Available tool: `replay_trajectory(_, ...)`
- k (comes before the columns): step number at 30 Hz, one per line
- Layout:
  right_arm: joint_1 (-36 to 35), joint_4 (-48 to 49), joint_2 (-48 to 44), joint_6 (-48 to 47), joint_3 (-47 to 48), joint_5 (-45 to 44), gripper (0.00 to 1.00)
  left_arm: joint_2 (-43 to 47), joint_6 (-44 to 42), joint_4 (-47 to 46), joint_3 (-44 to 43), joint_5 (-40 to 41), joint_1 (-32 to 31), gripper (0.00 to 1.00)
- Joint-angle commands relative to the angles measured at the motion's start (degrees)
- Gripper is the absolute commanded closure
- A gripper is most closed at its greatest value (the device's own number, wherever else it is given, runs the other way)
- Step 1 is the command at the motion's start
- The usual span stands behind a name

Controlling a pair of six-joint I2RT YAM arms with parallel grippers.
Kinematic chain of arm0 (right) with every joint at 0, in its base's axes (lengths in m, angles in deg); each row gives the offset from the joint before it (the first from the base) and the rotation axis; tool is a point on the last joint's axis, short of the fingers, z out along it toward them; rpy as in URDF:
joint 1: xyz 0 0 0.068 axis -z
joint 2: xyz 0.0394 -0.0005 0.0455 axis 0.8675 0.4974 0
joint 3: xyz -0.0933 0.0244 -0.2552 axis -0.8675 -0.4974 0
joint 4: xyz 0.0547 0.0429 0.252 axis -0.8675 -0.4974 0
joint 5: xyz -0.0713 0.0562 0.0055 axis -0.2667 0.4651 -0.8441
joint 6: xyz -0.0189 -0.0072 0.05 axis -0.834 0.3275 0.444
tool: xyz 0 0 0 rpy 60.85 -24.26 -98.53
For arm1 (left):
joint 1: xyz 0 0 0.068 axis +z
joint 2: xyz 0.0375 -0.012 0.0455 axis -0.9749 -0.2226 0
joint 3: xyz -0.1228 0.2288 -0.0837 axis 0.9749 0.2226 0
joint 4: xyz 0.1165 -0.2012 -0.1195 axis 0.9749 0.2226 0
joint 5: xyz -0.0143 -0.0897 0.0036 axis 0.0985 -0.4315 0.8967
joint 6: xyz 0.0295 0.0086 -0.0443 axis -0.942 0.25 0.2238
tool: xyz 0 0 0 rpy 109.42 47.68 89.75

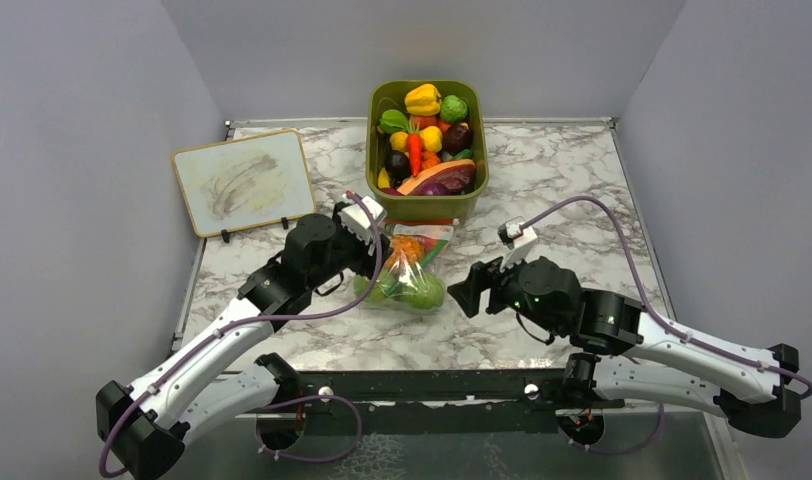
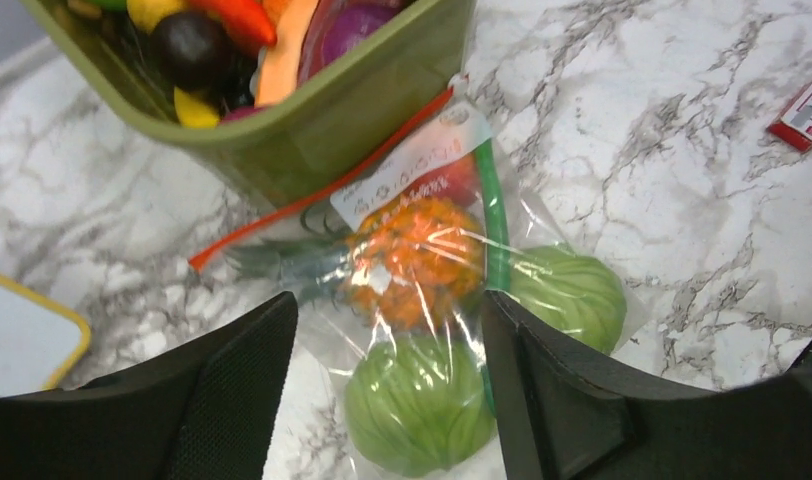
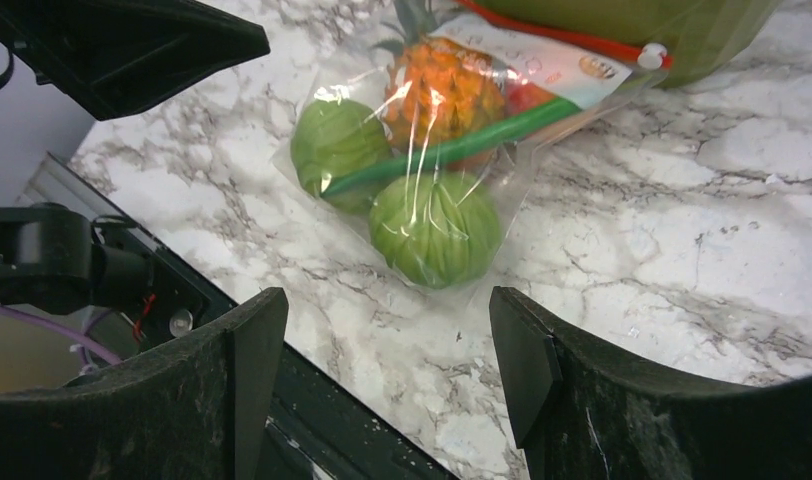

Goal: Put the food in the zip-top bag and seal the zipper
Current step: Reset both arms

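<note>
The clear zip-top bag (image 1: 410,270) lies on the marble table just in front of the green bin. Inside it are two light-green balls (image 2: 417,410) (image 2: 572,295) and an orange bumpy fruit (image 2: 417,260) with a green leafy top. A reddish piece shows under the white label (image 2: 412,165). The orange-red zipper (image 2: 282,215) runs along the bag's mouth against the bin. My left gripper (image 2: 387,325) hangs open over the bag, its fingers either side of the near green ball. My right gripper (image 3: 382,330) is open and empty, short of the bag (image 3: 422,150) on its right.
The olive-green bin (image 1: 427,205) full of toy produce stands at the back centre. A small whiteboard (image 1: 244,180) is propped at the back left. A small red-and-white card (image 2: 807,110) lies on the table. The black front rail (image 3: 282,400) runs below the right gripper.
</note>
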Motion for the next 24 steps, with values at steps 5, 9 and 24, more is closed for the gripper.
replay_trajectory(5,-0.04,1.78,2.84,2.05,1.93,-0.10,0.05,10.04,10.55,5.21,3.11,9.93,0.22,0.01)
replay_trajectory(9,-0.04,-0.95,1.19,1.81,4.76,-2.62,0.02,13.30,12.61,8.98,-1.53,10.92,0.18,0.01)
replay_trajectory(24,-0.04,-7.87,-8.24,1.87,12.90,-9.59,0.00,20.54,13.04,10.75,-9.48,19.81,0.22,0.01)
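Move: The filled zip-top bag lies flat on the table, its middle about 8 cm ahead of the left hand, 3 cm to its right and some 17 cm below. From the right hand the bag is roughly 16 cm ahead, 12 cm to the left and 17 cm below. The green bin's middle stands about 25 cm beyond the bag and 6 cm to the right of it. Neither hand touches the bag as both clear away from it, fingers spreading fully open. The left dips slightly while already sliding left, then climbs to about 11 cm above its start, 8 cm left and 4 cm back, swinging and rolling some 20 degrees, left side down and pointing more straight ahead. The right sinks a touch, then rises about 10 cm and drifts outward to the right. ##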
